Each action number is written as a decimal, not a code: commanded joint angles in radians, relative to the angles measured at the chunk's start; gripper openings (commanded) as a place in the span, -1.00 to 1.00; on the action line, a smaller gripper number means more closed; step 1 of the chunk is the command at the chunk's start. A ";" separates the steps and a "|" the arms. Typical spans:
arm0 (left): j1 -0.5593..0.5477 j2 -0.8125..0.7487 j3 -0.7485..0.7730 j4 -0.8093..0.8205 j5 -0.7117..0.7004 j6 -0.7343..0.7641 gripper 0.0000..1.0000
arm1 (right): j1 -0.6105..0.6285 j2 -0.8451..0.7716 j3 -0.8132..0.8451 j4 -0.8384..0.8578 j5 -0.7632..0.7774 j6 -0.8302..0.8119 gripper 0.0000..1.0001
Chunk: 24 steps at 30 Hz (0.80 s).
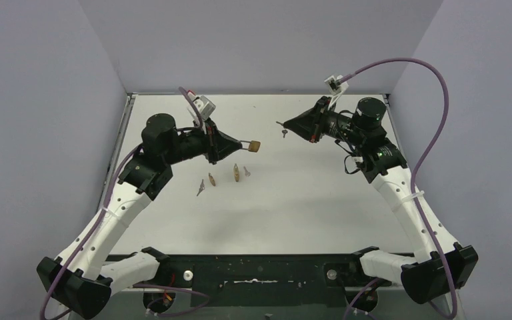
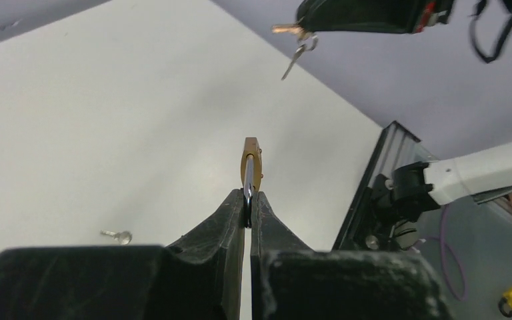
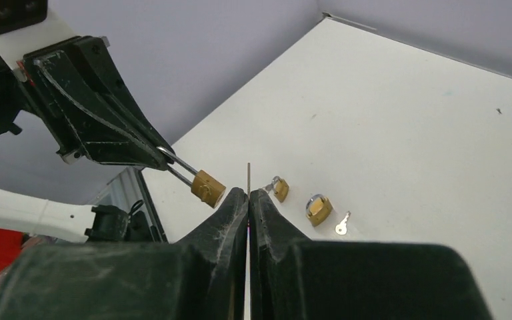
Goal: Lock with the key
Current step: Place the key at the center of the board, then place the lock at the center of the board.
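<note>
A brass padlock hangs in the air over the table, and my left gripper is shut on its steel shackle. In the left wrist view the padlock sticks out edge-on beyond the closed fingertips of the left gripper. My right gripper is shut on a key that points left toward the padlock, with a gap between them. A second key dangles from it on a ring. In the right wrist view the key blade stands edge-on above the right gripper, just right of the padlock.
Two more brass padlocks lie on the white table below the held one. A loose key lies beside them and another key further left. Grey walls enclose the table on three sides.
</note>
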<state>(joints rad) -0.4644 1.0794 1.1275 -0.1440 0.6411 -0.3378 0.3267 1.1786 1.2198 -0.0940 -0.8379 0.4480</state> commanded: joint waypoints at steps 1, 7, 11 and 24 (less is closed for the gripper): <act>-0.039 0.033 0.043 -0.171 -0.275 0.113 -1.00 | -0.005 -0.054 -0.005 -0.069 0.139 -0.070 -1.00; -0.093 0.069 0.032 -0.225 -0.524 0.106 -1.00 | -0.005 -0.090 -0.067 -0.112 0.253 -0.055 -1.00; -0.086 0.084 0.038 -0.267 -0.670 0.088 -1.00 | 0.000 -0.084 -0.102 -0.082 0.248 -0.011 -1.00; 0.032 0.313 0.182 -0.470 -0.796 -0.033 -1.00 | 0.275 0.123 -0.026 -0.041 0.424 -0.086 -1.00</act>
<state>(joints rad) -0.4622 1.3346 1.2114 -0.5591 -0.1257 -0.3161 0.5880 1.2217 1.1149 -0.2245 -0.4786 0.3824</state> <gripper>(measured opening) 0.020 0.025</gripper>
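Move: The key's goal, the board's centre, lies about 15 cm ahead of the right hand, 6 cm to its left and 38 cm below; on the board the loose key is some 14 cm ahead and 9 left, the big padlock 13 ahead and 13 left. From the left hand the small padlock lies roughly 13 cm ahead, 11 left and 35 below, the big padlock 16 ahead and 3 left. The key, still pinched in the right hand with its twin dangling, is lowered about 9 cm towards the board's centre, drifting slightly right before swinging left, the fingertips dipping. The held padlock goes down some 15 cm, forward and left in the left hand towards the small padlock, those fingers swinging round from pointing right to forward and steeply down. Both grips stay shut. ##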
